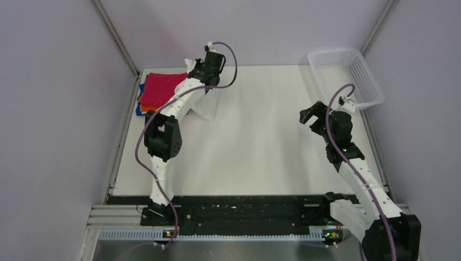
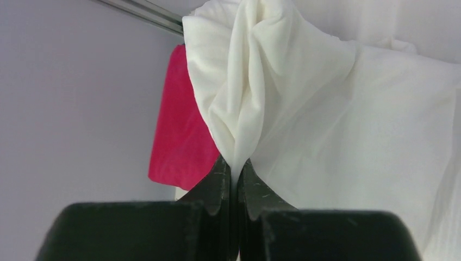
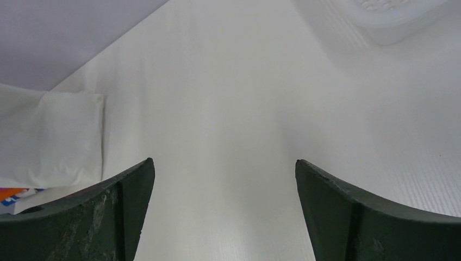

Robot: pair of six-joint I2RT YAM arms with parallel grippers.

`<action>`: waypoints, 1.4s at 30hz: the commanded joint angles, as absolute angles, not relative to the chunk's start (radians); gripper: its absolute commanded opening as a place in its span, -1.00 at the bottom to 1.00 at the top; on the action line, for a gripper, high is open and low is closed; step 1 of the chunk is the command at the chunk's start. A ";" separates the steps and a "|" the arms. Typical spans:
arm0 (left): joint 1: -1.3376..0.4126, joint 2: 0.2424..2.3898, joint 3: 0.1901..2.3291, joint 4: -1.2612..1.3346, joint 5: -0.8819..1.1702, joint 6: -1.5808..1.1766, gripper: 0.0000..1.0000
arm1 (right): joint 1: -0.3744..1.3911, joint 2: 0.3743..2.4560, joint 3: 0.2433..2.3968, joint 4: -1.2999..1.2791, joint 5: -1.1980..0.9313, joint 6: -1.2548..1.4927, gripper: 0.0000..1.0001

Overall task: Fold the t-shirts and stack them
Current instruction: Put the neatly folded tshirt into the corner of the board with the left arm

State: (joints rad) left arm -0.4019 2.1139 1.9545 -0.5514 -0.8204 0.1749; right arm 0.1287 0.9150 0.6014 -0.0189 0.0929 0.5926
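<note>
The white t-shirt hangs bunched at the back left of the table, its lower part resting on the table. My left gripper is shut on a gathered fold of it, pinched between the fingertips. Just left of it lies the folded stack: a magenta-red t-shirt on top, with orange and blue edges below. My right gripper hovers open over bare table at the right, holding nothing. In its view the white t-shirt shows far left.
A white mesh basket stands at the back right corner. Grey walls and metal frame rails close in the table on the left, back and right. The stack sits tight against the left wall.
</note>
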 commanded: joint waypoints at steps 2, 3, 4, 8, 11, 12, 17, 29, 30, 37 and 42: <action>-0.389 2.051 2.022 -0.423 -0.914 0.342 -1.00 | 0.131 0.910 0.603 0.002 0.123 0.573 0.97; -0.389 2.052 2.029 -0.410 -0.923 0.362 -1.00 | 0.131 0.910 0.602 0.001 0.123 0.575 0.97; -0.389 2.055 2.036 -0.398 -0.929 0.380 -1.00 | 0.130 0.909 0.601 0.001 0.123 0.575 0.97; -0.385 2.055 2.083 -0.387 -0.914 0.402 -1.00 | 0.130 0.913 0.600 0.002 0.125 0.575 0.97; -0.385 2.051 2.132 -0.420 -0.884 0.387 -1.00 | 0.131 0.915 0.601 0.002 0.129 0.574 0.97; -0.386 2.048 2.145 -0.436 -0.874 0.382 -1.00 | 0.132 0.915 0.602 0.002 0.130 0.575 0.98; -0.384 2.017 2.163 -0.462 -0.827 0.354 -1.00 | 0.131 0.915 0.605 0.002 0.132 0.575 0.97; -0.268 2.041 2.185 -0.540 -0.759 0.217 -1.00 | 0.131 0.929 0.609 -0.026 0.157 0.573 0.97; -0.250 2.047 2.189 -0.551 -0.742 0.199 -1.00 | 0.131 0.934 0.612 -0.028 0.159 0.573 0.97; -0.092 2.127 2.237 -0.614 -0.617 0.095 -1.00 | 0.131 0.964 0.618 -0.029 0.177 0.569 0.97; 0.032 2.179 2.227 -0.619 -0.438 0.004 -1.00 | 0.131 0.979 0.624 -0.041 0.199 0.566 0.98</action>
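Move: The stack with the red shirt on top, where the held shirt is going, has its middle about 11 cm to the left hand's left, level with it fore and aft, some 15 cm lower. The table's far left corner lies roughly 13 cm ahead and 27 cm left, 19 cm below; the held shirt's loose hem hangs about 6 cm back and 4 cm right, far down. From the right hand the stack is some 21 cm ahead and 57 cm left, 14 cm lower. Keeping its pinch on the folded white shirt, the left hand first lifts about 9 cm, then sweeps some 15 cm left over the stack towards the far left corner, edging forward and sinking a few centimetres at the end while the wrist turns slightly counter-clockwise. The right hand, empty and open, just sinks about 2.5 cm. ##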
